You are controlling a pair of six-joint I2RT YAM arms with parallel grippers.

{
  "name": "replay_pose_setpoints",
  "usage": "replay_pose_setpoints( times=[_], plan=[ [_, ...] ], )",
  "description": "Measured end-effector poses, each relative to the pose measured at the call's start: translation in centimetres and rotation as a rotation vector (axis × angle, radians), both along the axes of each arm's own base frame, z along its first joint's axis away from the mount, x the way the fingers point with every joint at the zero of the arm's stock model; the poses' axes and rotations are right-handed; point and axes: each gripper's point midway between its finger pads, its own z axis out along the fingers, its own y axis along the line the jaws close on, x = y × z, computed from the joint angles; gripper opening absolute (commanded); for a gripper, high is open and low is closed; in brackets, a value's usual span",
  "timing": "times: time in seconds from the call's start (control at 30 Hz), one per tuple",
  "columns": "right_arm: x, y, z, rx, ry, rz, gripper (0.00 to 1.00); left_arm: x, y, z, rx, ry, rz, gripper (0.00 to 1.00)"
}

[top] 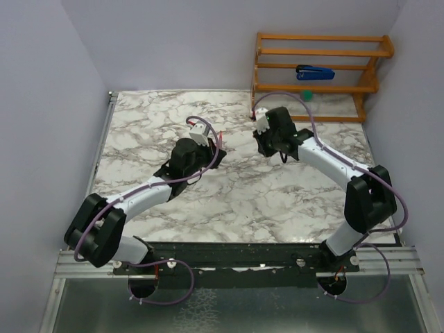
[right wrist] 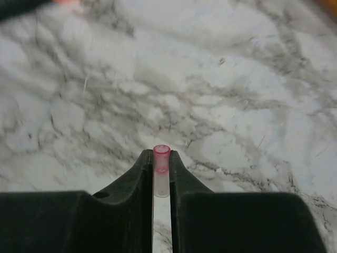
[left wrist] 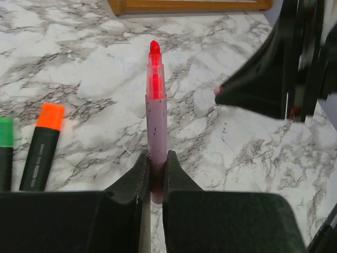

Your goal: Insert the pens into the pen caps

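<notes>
My left gripper [left wrist: 156, 164] is shut on the lower barrel of a slim pale pink pen [left wrist: 156, 121], whose bare red tip points away from it. My right gripper [right wrist: 161, 158] is shut on a small clear pink pen cap [right wrist: 161, 169], open mouth facing outward. In the top view the left gripper [top: 216, 149] and right gripper [top: 260, 142] face each other above mid-table, a short gap apart. Two black pens lie on the marble left of the held pen, one orange-ended [left wrist: 43, 145] and one green-ended [left wrist: 5, 153]. A tiny green cap [top: 306, 94] sits by the rack.
A wooden rack [top: 319, 69] stands at the back right with a blue stapler-like object [top: 316, 71] on its shelf. The right gripper's black finger [left wrist: 263, 84] fills the right side of the left wrist view. Walls close in the marble table [top: 159, 111] on three sides.
</notes>
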Motion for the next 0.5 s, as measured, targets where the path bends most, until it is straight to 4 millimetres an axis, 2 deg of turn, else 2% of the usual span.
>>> replay_pose_setpoints(
  times=[0.1, 0.2, 0.37, 0.43, 0.5],
  plan=[
    [-4.2, -0.6, -4.3, -0.089, 0.063, 0.231, 0.01, -0.3, 1.3, 0.5, 0.044, 0.000, 0.032, 0.00],
    [-7.0, -0.2, -5.5, -0.112, 0.060, 0.461, 0.01, -0.6, 2.0, 0.6, 0.084, 0.008, 0.038, 0.00],
    [-9.0, 1.9, -5.4, -0.131, 0.002, 0.834, 0.01, -1.1, 2.4, 0.7, 0.103, 0.014, 0.035, 0.00],
    [-9.2, 2.2, -6.1, -0.170, -0.002, 0.926, 0.01, -1.2, 2.4, 0.5, 0.109, 0.019, 0.034, 0.00],
    [-9.3, 2.2, -7.7, -0.220, 0.020, 0.996, 0.01, -1.2, 2.5, 0.4, 0.113, 0.022, 0.034, 0.00]
  ],
)
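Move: The right hand holds the pink cap; the pen that it must meet stands roughly upright in the left hand, about 14 cm to the right hand's left, 5 cm nearer the base and some 3 cm higher. From the left hand the cap lies around 13 cm right and 5 cm ahead, nearly level. On the table about 16 cm below the left hand lie the orange marker, some 7 cm ahead and 4 cm left, and the green marker, 9 cm ahead and 7 cm left. Back towards the base and down goes the right hand, about 9 cm and 8 cm, drifting a little left while the wrist swings nearly 60 degrees counter-clockwise, so its fingers come to point left, to the pen's side, and still pinch the cap. The left hand keeps its hold on the pen, easing 2.5 cm left and slightly back with a small roll before settling. ##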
